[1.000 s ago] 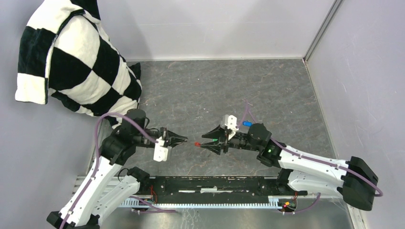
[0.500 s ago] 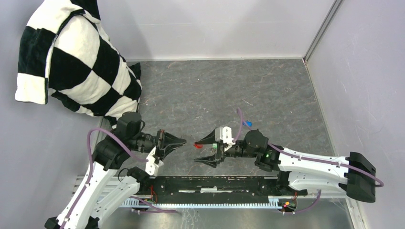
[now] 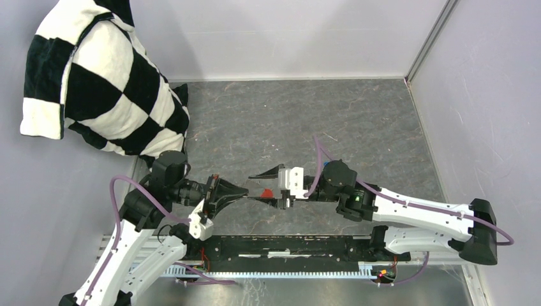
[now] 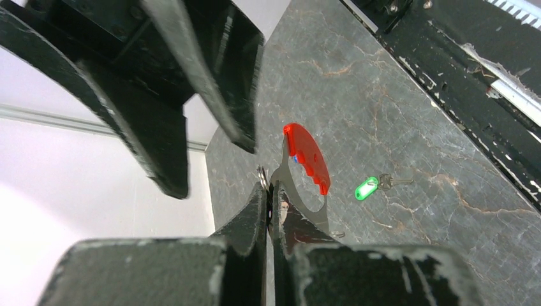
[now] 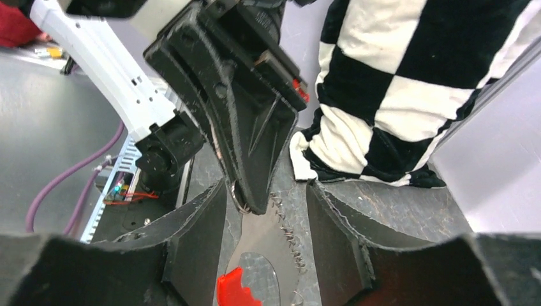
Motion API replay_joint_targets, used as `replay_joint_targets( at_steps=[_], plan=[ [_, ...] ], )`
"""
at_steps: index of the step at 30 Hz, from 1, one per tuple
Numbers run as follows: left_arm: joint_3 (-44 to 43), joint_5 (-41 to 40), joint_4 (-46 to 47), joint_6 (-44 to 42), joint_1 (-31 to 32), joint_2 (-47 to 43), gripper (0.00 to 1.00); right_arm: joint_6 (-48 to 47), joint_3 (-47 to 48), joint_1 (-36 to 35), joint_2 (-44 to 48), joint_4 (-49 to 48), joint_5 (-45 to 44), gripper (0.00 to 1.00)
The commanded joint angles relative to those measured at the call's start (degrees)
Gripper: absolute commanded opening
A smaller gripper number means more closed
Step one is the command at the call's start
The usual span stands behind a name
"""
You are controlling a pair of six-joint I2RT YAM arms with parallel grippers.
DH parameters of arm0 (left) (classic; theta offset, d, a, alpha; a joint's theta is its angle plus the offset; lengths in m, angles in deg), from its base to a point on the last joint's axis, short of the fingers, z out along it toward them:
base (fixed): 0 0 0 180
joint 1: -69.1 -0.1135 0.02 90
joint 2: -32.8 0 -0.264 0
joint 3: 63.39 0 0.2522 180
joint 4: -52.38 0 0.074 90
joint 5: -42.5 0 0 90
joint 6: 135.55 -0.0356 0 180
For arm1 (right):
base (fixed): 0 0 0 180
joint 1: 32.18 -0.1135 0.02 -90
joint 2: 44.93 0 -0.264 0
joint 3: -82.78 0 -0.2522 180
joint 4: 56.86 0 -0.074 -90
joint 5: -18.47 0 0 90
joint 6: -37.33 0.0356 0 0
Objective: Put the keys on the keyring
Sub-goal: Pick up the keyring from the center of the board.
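Note:
My left gripper (image 3: 245,191) (image 4: 271,188) is shut on the keyring's thin metal ring (image 4: 262,175) (image 5: 237,194). The red tag (image 3: 266,192) (image 4: 307,156) (image 5: 239,290) and the grey metal plate (image 5: 287,236) hang from it above the table. The right gripper (image 3: 263,187) (image 5: 265,191) is open. Its two fingers (image 4: 223,70) stand either side of my left gripper's tip (image 5: 255,159) and touch nothing. The green key (image 4: 365,189) lies alone on the table below the tag. A blue speck (image 3: 326,164) by the right wrist may be the blue key.
A black-and-white checked cushion (image 3: 96,83) (image 5: 383,95) leans in the back left corner. The black base rail (image 3: 287,245) runs along the near edge under both arms. Grey walls close in the table on the left, back and right.
The right gripper has moved left and now straddles the left gripper's tip, its jaws wider than a second ago. The left gripper has come slightly nearer, still shut on the keyring.

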Motion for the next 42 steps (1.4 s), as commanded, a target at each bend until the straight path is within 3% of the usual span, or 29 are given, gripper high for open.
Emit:
replay_joint_targets(
  at_steps=[1, 21, 26, 29, 31, 33, 35, 38, 40, 42],
  plan=[
    [-3.92, 4.12, 0.86, 3.68, -0.05, 0.35, 0.02, -6.76, 4.02, -1.46, -1.45, 6.09, -0.02, 0.54],
    [-5.68, 5.05, 0.83, 12.98, -0.06, 1.32, 0.02, -10.11, 7.82, -3.93, -2.15, 10.23, -1.68, 0.31],
    [-5.95, 5.02, 0.76, 13.63, -0.06, 1.56, 0.02, -10.56, 8.25, -4.11, -2.96, 11.28, -1.96, 0.18],
    [-5.80, 4.69, 0.78, 14.36, -0.06, 1.40, 0.02, -10.78, 8.44, -4.20, -3.06, 11.51, -2.23, 0.01],
    [-5.46, 4.30, 0.83, 14.73, -0.06, 1.31, 0.02, -10.90, 8.44, -4.29, -2.93, 11.70, -2.66, 0.00],
    [-4.98, 3.51, 0.78, 15.00, -0.06, 1.15, 0.16, -10.74, 8.35, -4.24, -2.74, 11.79, -3.15, 0.00],
    [-4.46, 2.35, 0.76, 15.26, -0.06, 0.93, 0.23, -10.58, 8.35, -4.29, -2.36, 12.26, -3.49, 0.00],
    [-3.83, -0.81, 1.37, 16.25, -0.06, 0.22, 0.51, -10.30, 8.04, -4.25, -1.82, 13.27, -4.33, 0.00],
    [-3.25, -3.66, 3.54, 19.29, -0.06, -0.85, 0.57, -9.99, 8.00, -4.27, -1.65, 14.30, -4.47, 0.00],
    [-2.48, -5.60, 7.10, 23.78, -0.06, -2.41, 0.57, -9.62, 8.13, -4.28, -1.98, 15.41, -4.60, 0.00]
  ],
)
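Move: Pinched in the shut left fingertips, the keyring sits about 1 cm right of the left hand point; the open right fingers, to which it is taken, are roughly 3 cm above that hand, 1 cm ahead and 2 cm right. From the right hand, the keyring is about 3 cm below, 1 cm back and 1 cm left. The red handle hangs some 7 cm below the left hand, 5 cm to its right and level fore-and-aft. The green key tag lies on the table roughly 11 cm ahead of the left hand, 1 cm right and 29 cm below. Bringing the keyring up into the other gripper, the left hand rises nearly 2 cm and eases back 1 cm, while the right sinks about 2 cm, edging back and left with its fingers tipping down some 10 degrees. The right fingers then shut and pinch the keyring; the left, having slowly rolled about 15 degrees and sunk 1 cm, opens to let go, and the right drifts forward 1 cm. ##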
